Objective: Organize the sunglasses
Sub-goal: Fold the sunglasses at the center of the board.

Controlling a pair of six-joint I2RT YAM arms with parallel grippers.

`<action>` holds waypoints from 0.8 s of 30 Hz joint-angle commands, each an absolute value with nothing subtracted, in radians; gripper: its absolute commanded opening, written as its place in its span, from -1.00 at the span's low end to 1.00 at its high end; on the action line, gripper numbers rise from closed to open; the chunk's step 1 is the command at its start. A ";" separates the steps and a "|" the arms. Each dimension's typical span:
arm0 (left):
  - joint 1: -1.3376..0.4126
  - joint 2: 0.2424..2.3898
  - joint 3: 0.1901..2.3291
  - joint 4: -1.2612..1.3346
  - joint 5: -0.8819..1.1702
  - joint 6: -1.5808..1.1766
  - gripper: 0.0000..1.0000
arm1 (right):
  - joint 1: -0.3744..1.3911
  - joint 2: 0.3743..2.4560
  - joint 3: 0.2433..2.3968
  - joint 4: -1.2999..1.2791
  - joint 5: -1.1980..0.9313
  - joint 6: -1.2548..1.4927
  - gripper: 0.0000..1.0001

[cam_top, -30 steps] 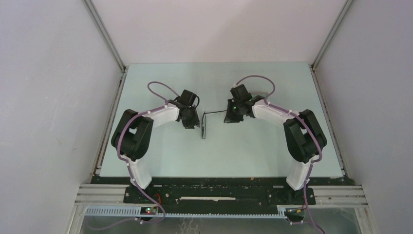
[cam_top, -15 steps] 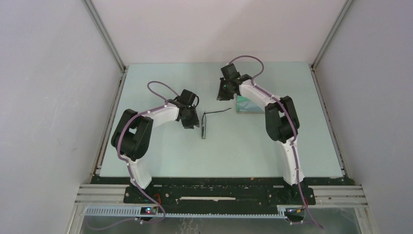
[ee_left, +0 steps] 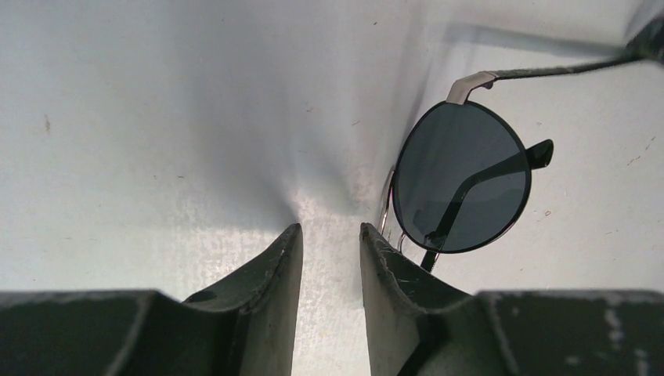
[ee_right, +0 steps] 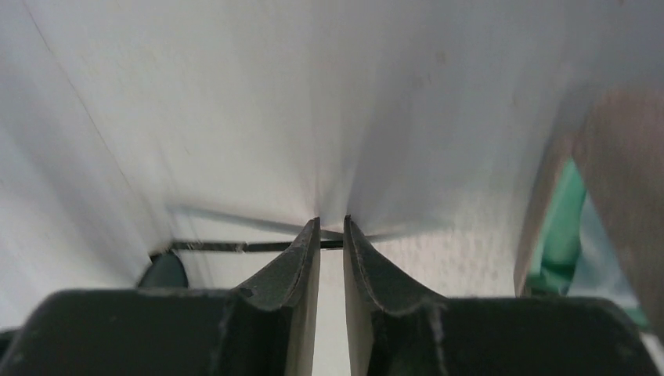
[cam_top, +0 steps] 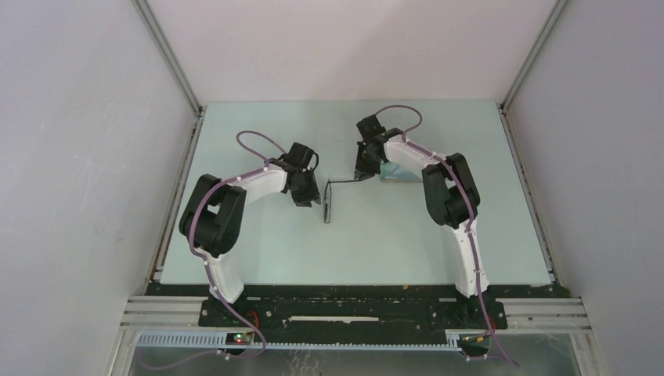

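The sunglasses (cam_top: 328, 202) stand on the pale green table between the two arms, one slim temple arm reaching out to the right. In the left wrist view a dark oval lens (ee_left: 462, 176) sits just right of my left gripper (ee_left: 330, 229), which is open with only bare table between its fingers. In the top view the left gripper (cam_top: 311, 200) is beside the frame's left side. My right gripper (cam_top: 362, 174) hovers at the temple arm's far end. Its jaws (ee_right: 332, 223) stand narrowly apart, and the thin temple arm (ee_right: 219, 246) crosses just beyond the tips, not pinched.
The grey case with green lining (cam_top: 398, 171) lies just right of the right gripper, partly under that arm; its edge (ee_right: 560, 227) fills the right side of the right wrist view. The enclosure's white walls ring the table (cam_top: 258, 258).
The right arm swung away toward the back, uncovering the case, then came back to the end of the temple arm. The left arm and the sunglasses stayed put.
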State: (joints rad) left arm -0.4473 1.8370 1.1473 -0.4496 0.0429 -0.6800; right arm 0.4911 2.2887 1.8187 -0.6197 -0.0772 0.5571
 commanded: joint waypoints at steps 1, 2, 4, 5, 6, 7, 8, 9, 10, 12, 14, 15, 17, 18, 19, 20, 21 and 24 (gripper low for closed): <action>-0.445 1.877 1.161 -0.476 0.076 -0.669 -0.24 | 0.512 2.182 1.687 -0.605 -0.111 0.548 -0.50; -0.446 1.876 1.159 -0.473 0.085 -0.672 -0.24 | 0.517 2.169 1.663 -0.601 -0.116 0.549 -0.50; -0.449 1.874 1.152 -0.465 0.093 -0.676 -0.24 | 0.527 2.144 1.613 -0.594 -0.132 0.555 -0.51; -0.453 1.874 1.147 -0.462 0.094 -0.677 -0.24 | 0.532 2.131 1.589 -0.585 -0.145 0.561 -0.51; -0.455 1.874 1.144 -0.459 0.099 -0.678 -0.24 | 0.538 2.118 1.564 -0.579 -0.153 0.569 -0.51; -0.459 1.876 1.140 -0.456 0.102 -0.679 -0.24 | 0.544 2.105 1.542 -0.574 -0.157 0.577 -0.51; -0.462 1.876 1.136 -0.453 0.103 -0.682 -0.24 | 0.550 2.092 1.522 -0.562 -0.168 0.586 -0.51; -0.466 1.876 1.133 -0.448 0.106 -0.686 -0.24 | 0.557 2.079 1.503 -0.554 -0.178 0.593 -0.52; -0.470 1.876 1.130 -0.444 0.110 -0.690 -0.24 | 0.565 2.068 1.489 -0.547 -0.188 0.598 -0.52; -0.479 1.876 1.126 -0.437 0.113 -0.698 -0.24 | 0.580 2.051 1.475 -0.543 -0.208 0.602 -0.52; -0.488 1.875 1.127 -0.433 0.114 -0.701 -0.24 | 0.597 2.044 1.477 -0.543 -0.230 0.597 -0.52; -0.493 1.876 1.129 -0.433 0.113 -0.703 -0.24 | 0.605 2.041 1.480 -0.545 -0.239 0.594 -0.52; -0.500 1.880 1.134 -0.433 0.115 -0.704 -0.24 | 0.621 2.038 1.490 -0.550 -0.248 0.588 -0.51; -0.503 1.880 1.137 -0.432 0.116 -0.706 -0.24 | 0.628 2.038 1.498 -0.556 -0.248 0.582 -0.51; -0.505 1.881 1.139 -0.431 0.118 -0.707 -0.24 | 0.633 2.039 1.506 -0.563 -0.249 0.579 -0.51; -0.509 1.882 1.142 -0.431 0.118 -0.708 -0.24 | 0.639 2.041 1.511 -0.567 -0.252 0.576 -0.51; -0.511 1.883 1.143 -0.431 0.118 -0.709 -0.24 | 0.641 2.041 1.514 -0.569 -0.256 0.575 -0.51; -0.518 1.885 1.151 -0.431 0.120 -0.712 -0.24 | 0.643 2.042 1.516 -0.568 -0.274 0.573 -0.52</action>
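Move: The sunglasses' right temple, still sticking out to the right, has its middle about 5 cm left of the right hand and 1 cm back, at fingertip height. Their upright frame is some 9 cm left and 8 cm back of that hand; the open case stands 11 cm right and 5 cm ahead of the same hand. From the left hand, the frame is about 3 cm right, level with it, and the temple 8 cm right and 8 cm ahead. With narrowly open fingertips low over the table, the right hand pushes the temple back on its hinge, sweeping back some 12 cm, then curving left towards the frame, about 4 cm in all, and turning about 10 degrees counter-clockwise. The left hand, fingers still parted, backs the frame with its right finger and eases about 3 cm right and slightly back. ##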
